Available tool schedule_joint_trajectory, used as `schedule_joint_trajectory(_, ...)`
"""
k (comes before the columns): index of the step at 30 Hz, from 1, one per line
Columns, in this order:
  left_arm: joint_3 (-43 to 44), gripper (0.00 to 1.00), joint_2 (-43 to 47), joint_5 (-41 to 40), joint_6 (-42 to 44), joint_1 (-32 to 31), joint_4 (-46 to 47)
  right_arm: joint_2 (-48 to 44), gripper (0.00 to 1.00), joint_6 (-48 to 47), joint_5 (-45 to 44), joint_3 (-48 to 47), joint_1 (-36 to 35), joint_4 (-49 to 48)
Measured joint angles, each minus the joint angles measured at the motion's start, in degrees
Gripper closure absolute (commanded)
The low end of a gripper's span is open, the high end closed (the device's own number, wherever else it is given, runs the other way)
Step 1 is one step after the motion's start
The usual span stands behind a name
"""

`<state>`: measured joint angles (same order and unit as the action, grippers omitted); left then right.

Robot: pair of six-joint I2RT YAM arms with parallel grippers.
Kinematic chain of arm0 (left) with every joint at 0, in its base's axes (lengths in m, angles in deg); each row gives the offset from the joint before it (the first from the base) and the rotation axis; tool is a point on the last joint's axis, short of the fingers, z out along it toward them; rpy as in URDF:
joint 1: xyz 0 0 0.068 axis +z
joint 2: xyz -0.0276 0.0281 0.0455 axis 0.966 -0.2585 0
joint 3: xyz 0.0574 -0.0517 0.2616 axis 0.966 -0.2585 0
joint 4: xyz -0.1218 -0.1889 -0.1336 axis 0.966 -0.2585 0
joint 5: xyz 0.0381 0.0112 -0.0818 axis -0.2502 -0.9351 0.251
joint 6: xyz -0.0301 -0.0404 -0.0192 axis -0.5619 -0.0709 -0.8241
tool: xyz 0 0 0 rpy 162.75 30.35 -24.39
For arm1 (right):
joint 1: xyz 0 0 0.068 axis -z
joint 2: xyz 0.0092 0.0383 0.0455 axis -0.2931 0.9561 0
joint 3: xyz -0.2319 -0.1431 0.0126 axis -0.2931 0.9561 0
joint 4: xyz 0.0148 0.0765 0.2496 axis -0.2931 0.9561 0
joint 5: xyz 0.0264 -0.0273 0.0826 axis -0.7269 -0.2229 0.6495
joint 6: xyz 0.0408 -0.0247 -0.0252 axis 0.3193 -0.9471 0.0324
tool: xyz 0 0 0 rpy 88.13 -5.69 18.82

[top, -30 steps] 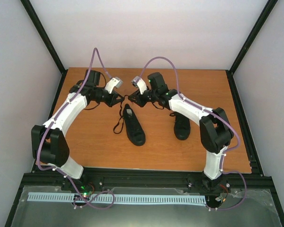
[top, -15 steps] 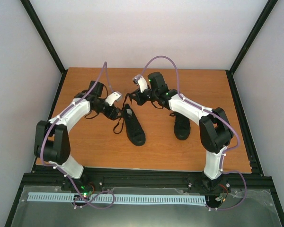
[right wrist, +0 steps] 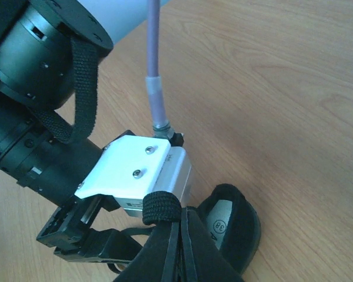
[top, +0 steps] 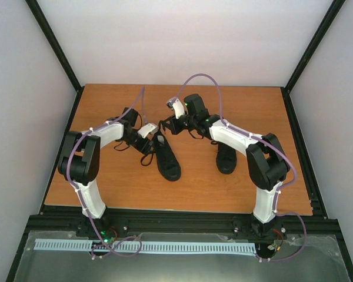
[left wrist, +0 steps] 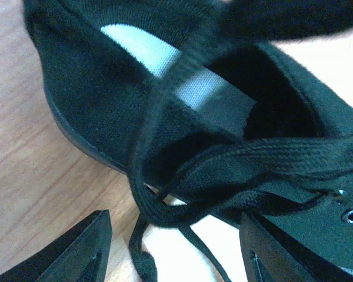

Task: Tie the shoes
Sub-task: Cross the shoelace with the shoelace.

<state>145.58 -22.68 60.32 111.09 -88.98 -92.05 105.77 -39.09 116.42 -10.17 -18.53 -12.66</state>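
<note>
Two black shoes lie on the wooden table, one in the middle [top: 166, 157] and one to the right [top: 226, 155]. My left gripper [top: 147, 143] is open beside the middle shoe's heel. In the left wrist view its fingertips [left wrist: 94, 238] stand wide apart around a loop of black lace [left wrist: 159, 212] without gripping it, and the shoe's opening with its grey insole [left wrist: 194, 88] fills the frame. My right gripper [top: 165, 126] hovers behind that heel, shut on a fold of lace [right wrist: 162, 207] that sticks out over its tips [right wrist: 180, 226].
The right arm reaches over the right shoe. In the right wrist view the left wrist's white camera block [right wrist: 138, 170] sits very close in front of my right fingers, with the shoe's heel [right wrist: 232, 226] just below. Lace ends trail left of the middle shoe [top: 145, 158].
My left gripper has opened, let go of the lace, and moved down to the shoe's heel. My right gripper has shut on the lace and barely moved.
</note>
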Motion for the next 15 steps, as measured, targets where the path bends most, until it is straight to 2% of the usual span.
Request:
schedule_joint_trajectory(3, 0.02, 0.62, -1.18, 0.37, 0.04, -0.04, 0.11, 0.00, 0.97, 0.00, -0.04, 0.37, -0.09, 0.02)
schedule_joint_trajectory(7, 0.04, 0.97, -1.18, 1.77, 1.07, -0.09, 0.00, -0.02, 0.97, 0.04, 0.00, 0.61, -0.09, 0.00)
schedule_joint_trajectory(15, -0.39, 0.99, 2.60, 3.80, 3.04, -0.09, -0.61, 0.00, 0.97, 2.99, 0.98, 0.61, -0.09, -1.09)
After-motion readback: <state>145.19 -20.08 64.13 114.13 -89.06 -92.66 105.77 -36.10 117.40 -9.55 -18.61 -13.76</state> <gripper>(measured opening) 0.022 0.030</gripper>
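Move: The lace strand to be pinched runs between the left hand's open fingertips, about 1 cm to the right and 1 cm below. The black shoe beneath it has its middle roughly 8 cm to the hand's right, 4 cm back and 3 cm lower; a loose lace loop lies some 5 cm back and 2 cm left. From the right hand, already gripping a lace, the strand is around 11 cm back, 5 cm left and 12 cm below. Down a last bit, under 1 cm, the left hand sinks beside the shoe's collar while its wide-open fingers shut fully, pinching the lace strand between their tips. Once closed, it draws up about 2.5 cm with a slight drift to its right. The right hand stays nearly in place above, still holding its lace. ##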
